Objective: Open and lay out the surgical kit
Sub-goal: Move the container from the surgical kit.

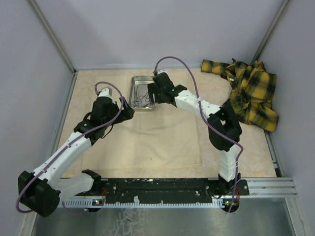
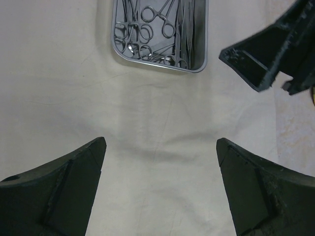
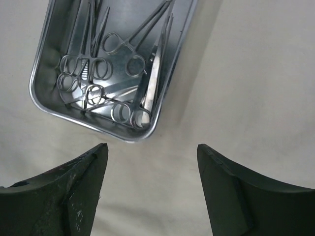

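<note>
The surgical kit's beige cloth wrap (image 1: 157, 137) lies spread flat on the table. On its far part stands the shiny steel tray (image 1: 140, 78), holding several metal forceps and clamps (image 3: 118, 49) in a tangled pile. My right gripper (image 1: 155, 94) hovers at the tray's right near corner. In the right wrist view it (image 3: 152, 147) is open over bare cloth (image 3: 246, 73), just short of the tray rim (image 3: 37, 73). My left gripper (image 1: 129, 110) sits left of and nearer than the tray. In the left wrist view it (image 2: 161, 145) is wide open over the cloth (image 2: 157, 113), with the tray (image 2: 160, 66) ahead.
A yellow-and-black plaid cloth (image 1: 251, 91) is bunched at the back right, off the wrap. The right gripper's finger (image 2: 261, 59) shows at the upper right of the left wrist view. Grey walls close in the table on three sides.
</note>
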`<state>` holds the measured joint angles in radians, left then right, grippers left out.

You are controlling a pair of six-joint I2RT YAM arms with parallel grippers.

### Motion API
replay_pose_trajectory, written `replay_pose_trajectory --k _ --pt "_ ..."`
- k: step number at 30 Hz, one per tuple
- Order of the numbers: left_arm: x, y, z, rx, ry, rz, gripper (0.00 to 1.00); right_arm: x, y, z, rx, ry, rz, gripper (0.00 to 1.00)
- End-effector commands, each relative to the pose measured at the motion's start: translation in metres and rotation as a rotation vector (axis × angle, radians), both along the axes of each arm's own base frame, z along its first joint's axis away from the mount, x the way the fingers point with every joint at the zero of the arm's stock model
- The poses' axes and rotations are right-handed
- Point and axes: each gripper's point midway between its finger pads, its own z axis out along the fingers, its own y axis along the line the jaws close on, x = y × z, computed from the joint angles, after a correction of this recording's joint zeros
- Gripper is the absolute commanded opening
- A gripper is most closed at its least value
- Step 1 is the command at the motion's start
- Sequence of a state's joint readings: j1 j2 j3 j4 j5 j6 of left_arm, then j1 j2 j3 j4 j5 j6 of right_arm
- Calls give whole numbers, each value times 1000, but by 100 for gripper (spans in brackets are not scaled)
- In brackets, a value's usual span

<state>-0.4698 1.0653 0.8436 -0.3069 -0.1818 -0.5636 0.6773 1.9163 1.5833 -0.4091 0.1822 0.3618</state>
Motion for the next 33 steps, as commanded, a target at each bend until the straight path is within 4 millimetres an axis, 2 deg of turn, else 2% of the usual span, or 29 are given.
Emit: replay_pose_trajectory --k 1,7,11,15,16,22,28,29,31,33 --pt "-7 -5 -7 -38 12 -18 99 33 27 5 19 -31 26 72" --pt "-15 -6 -31 -40 48 -31 99 54 39 -20 -12 17 -12 66" --pt "-17 -7 -39 -38 65 -37 99 57 35 -38 -44 46 -58 60" --pt "-19 -6 -40 -38 64 -38 99 51 32 -56 -58 81 -69 50" --pt "-19 -5 -39 -38 62 -38 99 50 31 -59 -62 89 -72 45" --pt "-24 -3 -36 -45 47 -40 99 36 29 -63 -69 103 -66 23" --pt "-31 0 -34 -54 40 -43 99 25 30 -70 -74 134 -63 21" --pt "-32 0 -34 -54 39 -42 99 23 31 -73 -76 141 -60 19" --pt "-34 1 -34 -54 42 -43 99 17 30 -74 -89 148 -60 0" --pt "-37 2 -33 -52 44 -44 99 10 31 -70 -96 136 -60 0"
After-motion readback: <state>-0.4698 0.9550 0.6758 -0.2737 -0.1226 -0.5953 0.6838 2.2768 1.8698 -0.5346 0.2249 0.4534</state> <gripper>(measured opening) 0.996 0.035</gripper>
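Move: The container lies ahead and left of the open right hand, its middle about 8 cm forward, 7 cm left and 10 cm below; the near right corner is only some 3 cm ahead, 3 cm left and 9 cm down. Inside it, long scissors lie along the right wall, about 3 cm right of its middle, and ring-handled clamps about 2 cm left of its middle and 1 cm nearer. From the left hand the container is roughly 18 cm ahead, 7 cm right and 15 cm below. The right hand sinks about 9 cm in all, reaching some 5 cm forward and 4 cm left over the container's near right corner, then drawing back about 2 cm as it goes on down, tips tilting some 10 degrees steeper and fingers closing from three-quarters open to nearly shut, to pinch the right-hand rim just beyond that corner. The left hand, open and empty, dips about 5 cm over the cloth, then eases back up a little, ending some 3 cm farther back from the container. ##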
